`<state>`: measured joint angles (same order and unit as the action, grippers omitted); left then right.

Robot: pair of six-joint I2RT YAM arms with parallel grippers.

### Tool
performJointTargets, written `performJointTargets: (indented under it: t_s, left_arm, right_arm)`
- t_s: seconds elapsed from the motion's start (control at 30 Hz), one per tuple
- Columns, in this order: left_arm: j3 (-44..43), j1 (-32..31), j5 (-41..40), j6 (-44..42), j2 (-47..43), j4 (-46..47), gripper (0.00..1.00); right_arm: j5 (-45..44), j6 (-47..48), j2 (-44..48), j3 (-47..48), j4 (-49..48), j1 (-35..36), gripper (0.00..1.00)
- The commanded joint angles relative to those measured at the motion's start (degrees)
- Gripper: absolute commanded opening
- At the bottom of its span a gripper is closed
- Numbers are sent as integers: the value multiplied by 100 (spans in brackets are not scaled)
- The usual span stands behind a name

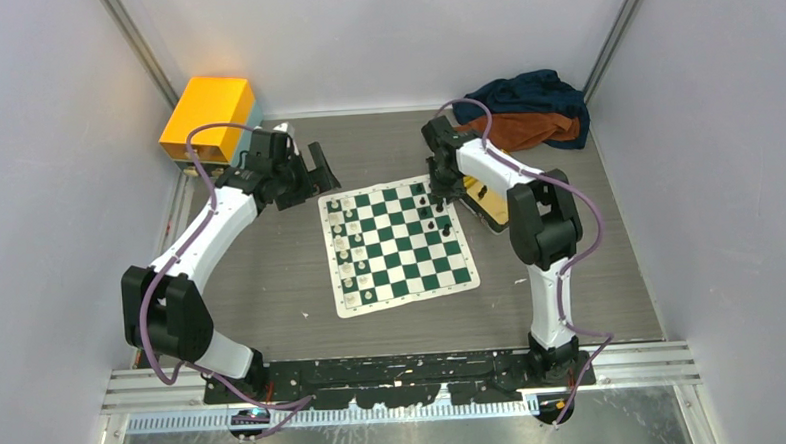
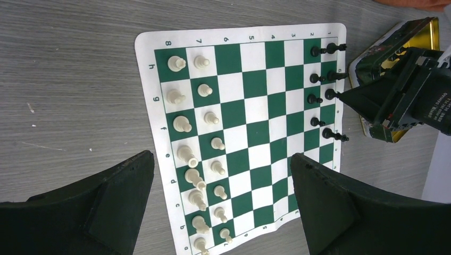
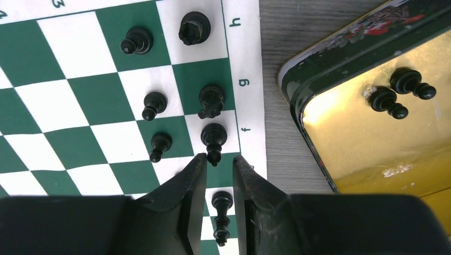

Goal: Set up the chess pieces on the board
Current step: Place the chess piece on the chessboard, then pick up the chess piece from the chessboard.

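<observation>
The board (image 1: 398, 244) (image 2: 255, 85) (image 3: 80, 101) lies flat mid-table. Cream-white chess pieces (image 1: 348, 246) (image 2: 186, 154) fill its two left columns. Black chess pieces (image 1: 430, 208) (image 2: 319, 98) (image 3: 213, 135) stand along its far right edge. My right gripper (image 1: 438, 195) (image 3: 219, 157) hangs over that edge, open by a narrow gap. One black piece (image 3: 222, 212) stands on the board between its fingers, touching neither. My left gripper (image 1: 317, 175) (image 2: 222, 155) is wide open and holds nothing, above the table by the board's far left corner.
A shallow gold tin (image 1: 488, 203) (image 2: 367, 64) (image 3: 345, 127) lies just right of the board, with two black pieces (image 3: 401, 90) lying in it. An orange box (image 1: 209, 115) sits at the far left and a heap of cloth (image 1: 524, 111) at the far right.
</observation>
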<state>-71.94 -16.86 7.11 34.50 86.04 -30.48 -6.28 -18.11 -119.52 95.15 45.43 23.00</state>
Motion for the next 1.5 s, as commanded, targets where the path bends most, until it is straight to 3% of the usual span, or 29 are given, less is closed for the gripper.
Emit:
performJointTargets:
  t_s: [0.0, 0.27, 0.77, 1.47]
  left_arm:
    - [-249, -19, -1, 28, -24, 174, 100]
    - [-213, -19, 0, 37, -58, 172, 100]
    - [-136, -19, -8, 44, -140, 150, 100]
    - [-118, -27, 0, 3, -133, 130, 100]
  right_arm:
    - [29, 47, 575, 210, 22, 26, 31]
    - [14, 21, 910, -75, 25, 128, 31]
    - [26, -132, 1941, -1478, -203, 372, 34]
    - [110, -199, 1762, -1781, -471, 393, 34]
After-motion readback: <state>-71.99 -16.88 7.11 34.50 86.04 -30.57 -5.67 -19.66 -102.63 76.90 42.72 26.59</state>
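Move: The right hand has just let go of the black piece on f1, right beneath its fingertips. The tall black piece on d1 stands about 7 cm back, 1 cm right and 2 cm lower; the e2 pawn stands roughly 4 cm back and 3 cm left. The tin's middle is some 16 cm right and 4 cm ahead. From the left hand, the tall piece is around 32 cm right, 5 cm back and 16 cm below. The right hand rises about 4 cm, then travels some 7 cm back, sinking slightly towards the tall d1 piece. ##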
